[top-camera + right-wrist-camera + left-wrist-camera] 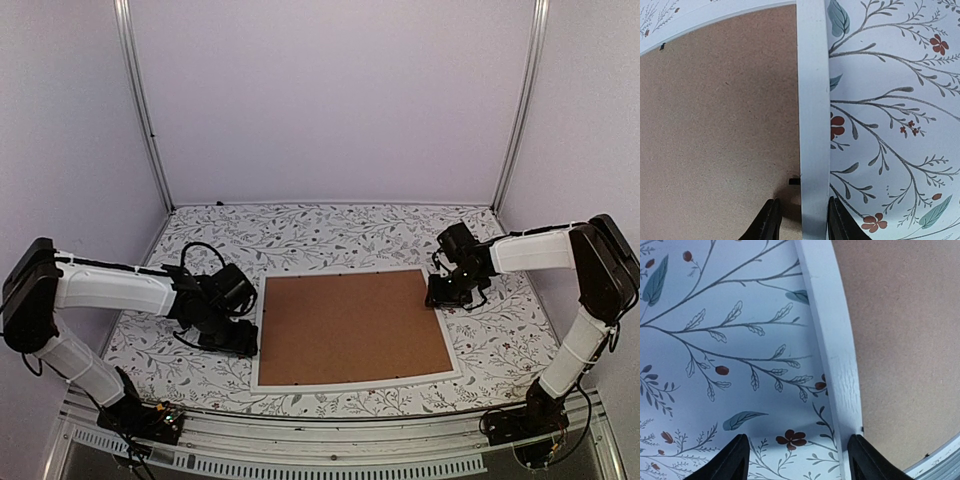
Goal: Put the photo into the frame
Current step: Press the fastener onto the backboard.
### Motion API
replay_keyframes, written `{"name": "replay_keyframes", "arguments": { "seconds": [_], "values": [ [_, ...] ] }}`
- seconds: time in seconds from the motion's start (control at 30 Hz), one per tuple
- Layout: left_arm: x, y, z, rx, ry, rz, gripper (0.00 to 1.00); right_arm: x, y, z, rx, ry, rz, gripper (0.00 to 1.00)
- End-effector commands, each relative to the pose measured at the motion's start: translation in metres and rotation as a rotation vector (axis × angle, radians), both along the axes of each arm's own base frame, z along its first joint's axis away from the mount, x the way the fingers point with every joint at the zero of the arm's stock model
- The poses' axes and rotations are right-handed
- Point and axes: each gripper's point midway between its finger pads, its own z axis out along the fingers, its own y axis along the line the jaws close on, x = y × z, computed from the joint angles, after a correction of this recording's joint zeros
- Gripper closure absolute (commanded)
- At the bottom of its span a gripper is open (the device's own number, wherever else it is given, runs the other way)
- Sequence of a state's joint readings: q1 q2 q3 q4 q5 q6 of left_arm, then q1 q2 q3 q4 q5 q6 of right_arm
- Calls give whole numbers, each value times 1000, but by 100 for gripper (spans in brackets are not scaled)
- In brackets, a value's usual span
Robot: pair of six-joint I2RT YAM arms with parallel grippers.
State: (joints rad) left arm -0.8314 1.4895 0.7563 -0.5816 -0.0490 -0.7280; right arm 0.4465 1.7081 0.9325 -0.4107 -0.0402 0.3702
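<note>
The white frame (350, 381) lies flat on the flowered tablecloth, with a brown backing board (345, 325) filling its inside. The photo is hidden. My left gripper (246, 344) is low at the frame's left rail (835, 340). That gripper (797, 441) is open: one finger is over the cloth, the other at the rail's inner edge. My right gripper (441, 294) is at the frame's right rail (812, 100). It (802, 204) straddles the rail, its outer finger against the rail's side. Its inner finger stands a little off the rail, above the board.
The flowered tablecloth (330, 235) covers the table around the frame. Grey walls and metal posts (145, 110) close in the back and sides. A metal bar (330, 430) runs along the near edge between the arm bases.
</note>
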Motion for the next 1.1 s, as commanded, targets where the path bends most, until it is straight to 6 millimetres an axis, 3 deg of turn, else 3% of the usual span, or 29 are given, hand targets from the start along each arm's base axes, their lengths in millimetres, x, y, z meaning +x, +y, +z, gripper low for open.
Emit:
{"name": "replay_keyframes", "arguments": {
  "seconds": [0.0, 0.37, 0.83, 0.93, 1.07],
  "values": [
    [4, -6, -1, 11, -12, -2, 31, -40, -10, -30, -54, 149, 29, 66],
    [5, -10, -9, 31, -1, -15, 31, -41, -12, -30, -55, 150, 25, 66],
    [-13, -38, -37, 163, 31, -90, 32, -47, -11, -34, -43, 161, 24, 67],
    [-11, -38, -29, 209, -2, -94, 31, -48, -11, -35, -46, 166, 23, 67],
    [-1, -48, 3, 146, -80, -90, 31, -48, -12, -33, -51, 163, 26, 67]
  ]
}}
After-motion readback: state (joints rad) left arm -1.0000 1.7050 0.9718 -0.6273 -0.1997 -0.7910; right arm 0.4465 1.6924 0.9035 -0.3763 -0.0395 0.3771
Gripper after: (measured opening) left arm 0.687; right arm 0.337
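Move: The upright black fastener at the left rail's inner edge sits about 3 cm to the left hand's right and 1 cm ahead, barely below, beside its right fingertip. The frame's near-left corner is some 7 cm back and 2 cm right, and the backboard's middle roughly 19 cm right and 6 cm forward. From the right hand, this fastener lies about 32 cm left and 13 cm back, also just below. The fastener on the left rail is swept inward by the left hand's right finger: the hand hardly shifts at first, then slides about 5 cm right, carrying that finger from the rail over the backboard. The fingers stay open and the hand's left side tilts up about 5 degrees. The right hand keeps still, straddling the right rail. ##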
